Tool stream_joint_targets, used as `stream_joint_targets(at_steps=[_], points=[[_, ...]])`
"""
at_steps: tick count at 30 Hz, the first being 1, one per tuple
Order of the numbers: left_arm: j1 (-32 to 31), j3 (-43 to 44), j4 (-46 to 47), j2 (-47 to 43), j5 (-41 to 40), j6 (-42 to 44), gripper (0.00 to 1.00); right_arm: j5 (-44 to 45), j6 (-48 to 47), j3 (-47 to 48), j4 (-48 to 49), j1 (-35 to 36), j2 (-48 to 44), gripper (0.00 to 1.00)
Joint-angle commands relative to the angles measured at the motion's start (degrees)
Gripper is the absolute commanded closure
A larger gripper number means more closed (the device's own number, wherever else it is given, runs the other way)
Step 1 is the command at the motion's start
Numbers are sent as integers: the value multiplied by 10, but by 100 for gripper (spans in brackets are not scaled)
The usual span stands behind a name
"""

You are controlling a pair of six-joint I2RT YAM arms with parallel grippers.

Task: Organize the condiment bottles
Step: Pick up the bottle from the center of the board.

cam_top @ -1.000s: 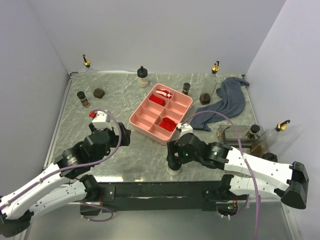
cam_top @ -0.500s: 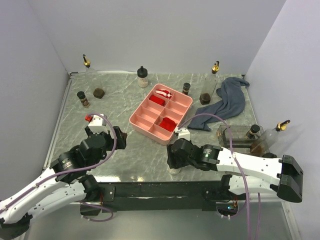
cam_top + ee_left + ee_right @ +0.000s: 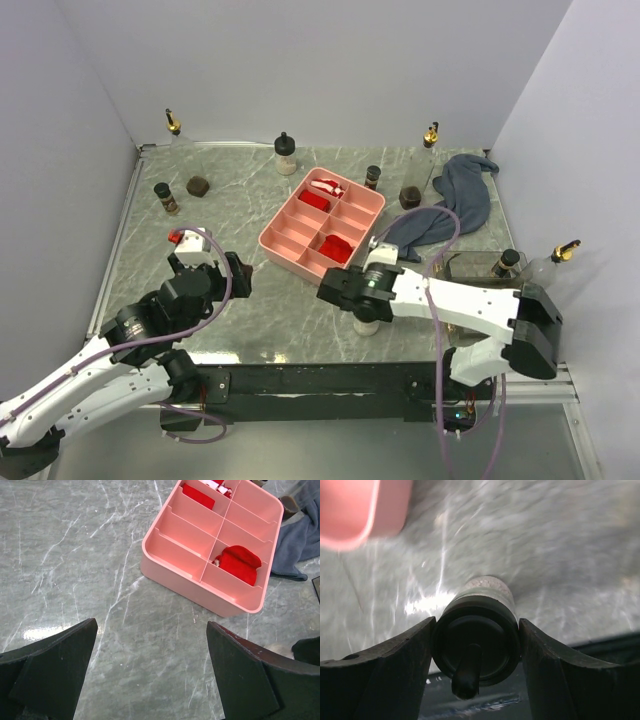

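Note:
My right gripper (image 3: 476,652) is shut on a black-capped, cream-bodied condiment bottle (image 3: 479,630), which is held up off the table near its front edge; the gripper's pads press both sides of the cap. From above, the bottle (image 3: 367,323) shows just below the right gripper (image 3: 364,303). My left gripper (image 3: 150,675) hangs open over bare marble left of the pink tray (image 3: 175,582); seen from above, the left gripper (image 3: 212,266) holds nothing. More bottles line the back: a gold-spouted one (image 3: 173,126), a black-capped one (image 3: 286,153), and a tall clear one (image 3: 430,142).
The pink tray (image 3: 274,243) sits mid-table with red items in its cells. A blue-grey cloth (image 3: 452,205) lies at back right. A small brown jar (image 3: 199,185) (image 3: 165,197) stands at back left. A clear box (image 3: 468,268) and two bottles (image 3: 507,262) (image 3: 556,260) stand at right.
The right gripper has closed on the black-capped bottle, and arm and bottle have shifted slightly right, away from the front edge. The left arm drew back a little, then held still.

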Motion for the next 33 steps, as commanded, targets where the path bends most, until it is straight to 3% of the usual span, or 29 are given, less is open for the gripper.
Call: stream_joint_targets(at_steps=[1,5,10,23,33], points=[[0,9,-4,-2,-12,-5,3,121,187,106,-198,-13,24,100],[1,8,-4,-3,-14,-6,3,123,197,124,-202,-76,-2,100],[0,8,-3,-1,-12,-5,3,137,203,118,-212,-214,-66,100],[0,9,-5,1,-11,-6,3,153,85,67,-213,-489,-161,100],[0,13,1,24,-2,3,3,171,58,-10,-211,-614,-206,100]])
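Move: My right hand already grips the black-capped bottle by its cap. The rack it is going to lies about 30 cm to my right, some 5 cm ahead and 8 cm below. In the rack the small spice jar stands about 33 cm right and 14 cm ahead of me, the oil bottle 40 cm right and 10 cm ahead; the pink tray is 10 cm left and 25 cm ahead. From my left hand the rack is roughly 55 cm right, level with it, 20 cm below. I carry the bottle to my right in an arc, about 27 cm in all, towards the rack: first I lift it some 10 cm while swinging forward, then I draw back about 5 cm and sink slightly as I come over the rack. On the way my right wrist turns some 65 degrees clockwise, and my fingers keep their hold on the cap. ##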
